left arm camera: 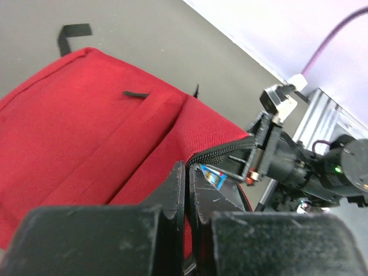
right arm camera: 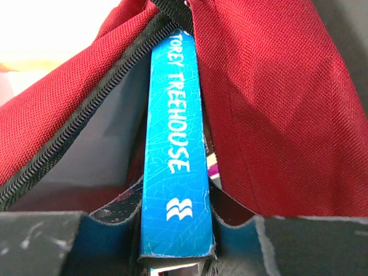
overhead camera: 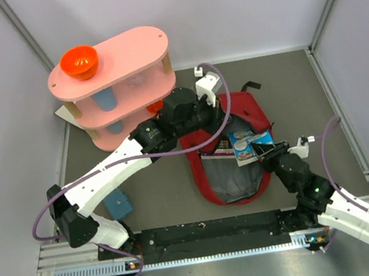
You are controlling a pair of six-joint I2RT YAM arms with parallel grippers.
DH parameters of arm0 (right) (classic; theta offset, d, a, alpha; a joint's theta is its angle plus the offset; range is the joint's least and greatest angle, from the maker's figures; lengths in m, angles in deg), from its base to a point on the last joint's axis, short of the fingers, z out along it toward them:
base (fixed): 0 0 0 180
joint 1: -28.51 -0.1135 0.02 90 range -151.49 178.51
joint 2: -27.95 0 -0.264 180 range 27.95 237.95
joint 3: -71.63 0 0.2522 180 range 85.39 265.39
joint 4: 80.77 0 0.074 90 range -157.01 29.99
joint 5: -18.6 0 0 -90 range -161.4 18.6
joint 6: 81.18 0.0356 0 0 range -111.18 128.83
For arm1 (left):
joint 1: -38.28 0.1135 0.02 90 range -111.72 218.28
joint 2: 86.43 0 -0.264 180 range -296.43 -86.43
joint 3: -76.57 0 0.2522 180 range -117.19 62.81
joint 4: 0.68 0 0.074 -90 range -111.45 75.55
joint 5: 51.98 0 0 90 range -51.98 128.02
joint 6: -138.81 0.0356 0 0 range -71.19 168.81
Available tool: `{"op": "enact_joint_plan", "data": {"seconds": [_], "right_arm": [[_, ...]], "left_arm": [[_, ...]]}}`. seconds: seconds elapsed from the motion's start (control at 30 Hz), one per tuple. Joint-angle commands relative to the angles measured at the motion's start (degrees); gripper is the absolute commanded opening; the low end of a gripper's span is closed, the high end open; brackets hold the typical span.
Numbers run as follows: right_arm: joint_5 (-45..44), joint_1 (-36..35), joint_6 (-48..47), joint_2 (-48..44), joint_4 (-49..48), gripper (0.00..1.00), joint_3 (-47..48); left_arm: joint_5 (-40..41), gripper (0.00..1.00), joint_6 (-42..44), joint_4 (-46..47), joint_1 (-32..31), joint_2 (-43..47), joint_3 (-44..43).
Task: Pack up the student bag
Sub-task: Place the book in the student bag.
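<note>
The student bag [overhead camera: 246,111] lies dark red at the table's middle, its mouth open towards me and the grey lining [overhead camera: 232,176] showing. My left gripper [left arm camera: 188,173] is shut on the zipped rim of the student bag [left arm camera: 75,126] at its far side. My right gripper [overhead camera: 268,151] is shut on a blue book [overhead camera: 244,144]. In the right wrist view the book's spine [right arm camera: 172,115] stands upright between the fingers of the right gripper [right arm camera: 175,215] and reaches into the bag's mouth between the red flaps [right arm camera: 276,103]. A corner of the book [left arm camera: 211,175] shows just past my left fingers.
A pink three-tier shelf [overhead camera: 117,85] stands at the back left with an orange bowl [overhead camera: 79,62] on top and blue cups [overhead camera: 104,100] below. A small blue block [overhead camera: 119,204] lies near my left arm's base. A purple-and-white item [overhead camera: 215,148] lies at the bag's mouth. White walls enclose the table.
</note>
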Motion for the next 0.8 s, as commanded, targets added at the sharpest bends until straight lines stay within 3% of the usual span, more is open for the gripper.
{"op": "enact_joint_plan", "data": {"seconds": [0.0,0.2,0.37,0.47,0.57,0.67,0.77], "right_arm": [[-11.03,0.38,0.49,2.82,-3.99,0.00,6.18],[1.98,0.38,0.12,11.44,-12.50,0.00,8.74],[6.81,0.38,2.77,19.68,-23.93,0.00,6.27],[8.48,0.38,0.84,23.64,-23.86,0.00,8.82],[7.10,0.38,0.31,25.50,-25.00,0.00,9.62],[3.25,0.38,0.22,27.35,-25.79,0.15,9.53],[-1.25,0.38,-0.31,31.38,-25.80,0.16,10.58]], "left_arm": [[-1.00,0.00,-1.19,5.79,-4.00,0.23,-2.80],[-0.02,0.00,-2.69,6.92,-4.18,-0.48,-2.19],[0.24,0.00,-2.43,6.84,-4.18,-0.04,-2.28],[0.33,0.00,-2.08,6.31,-4.18,-0.04,-2.11],[1.29,0.00,-1.81,5.60,-4.18,0.49,-2.20],[2.26,0.00,-1.63,5.70,-4.09,1.45,-1.32],[1.65,0.00,-2.34,5.96,-3.92,2.07,-0.44]]}}
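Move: The blue book is already in the right hand. Its place inside the student bag lies about 8 cm to that hand's left, 5 cm ahead and 10 cm lower, with the packed books on the bag floor roughly 11 cm left, 7 cm ahead and 11 cm down. The lid edge stands some 9 cm left, 3 cm ahead and 15 cm higher. From the left hand, the book's middle is about 7 cm right, level fore and aft, and 18 cm below. Keeping its pinch on the blue book's spine, the right hand dips briefly about 1 cm to its right while edging forward, then sweeps some 6 cm left and on forward (about 3 cm forward in all), almost level, turning roughly 5 degrees counter-clockwise to carry the book over the bag's right side, in under the lid and above the packed books. Meanwhile the left hand, still pinching the lid edge, draws it about 3 cm back and 2 cm right early on, then eases slightly forward again and holds the lid up over the book. ##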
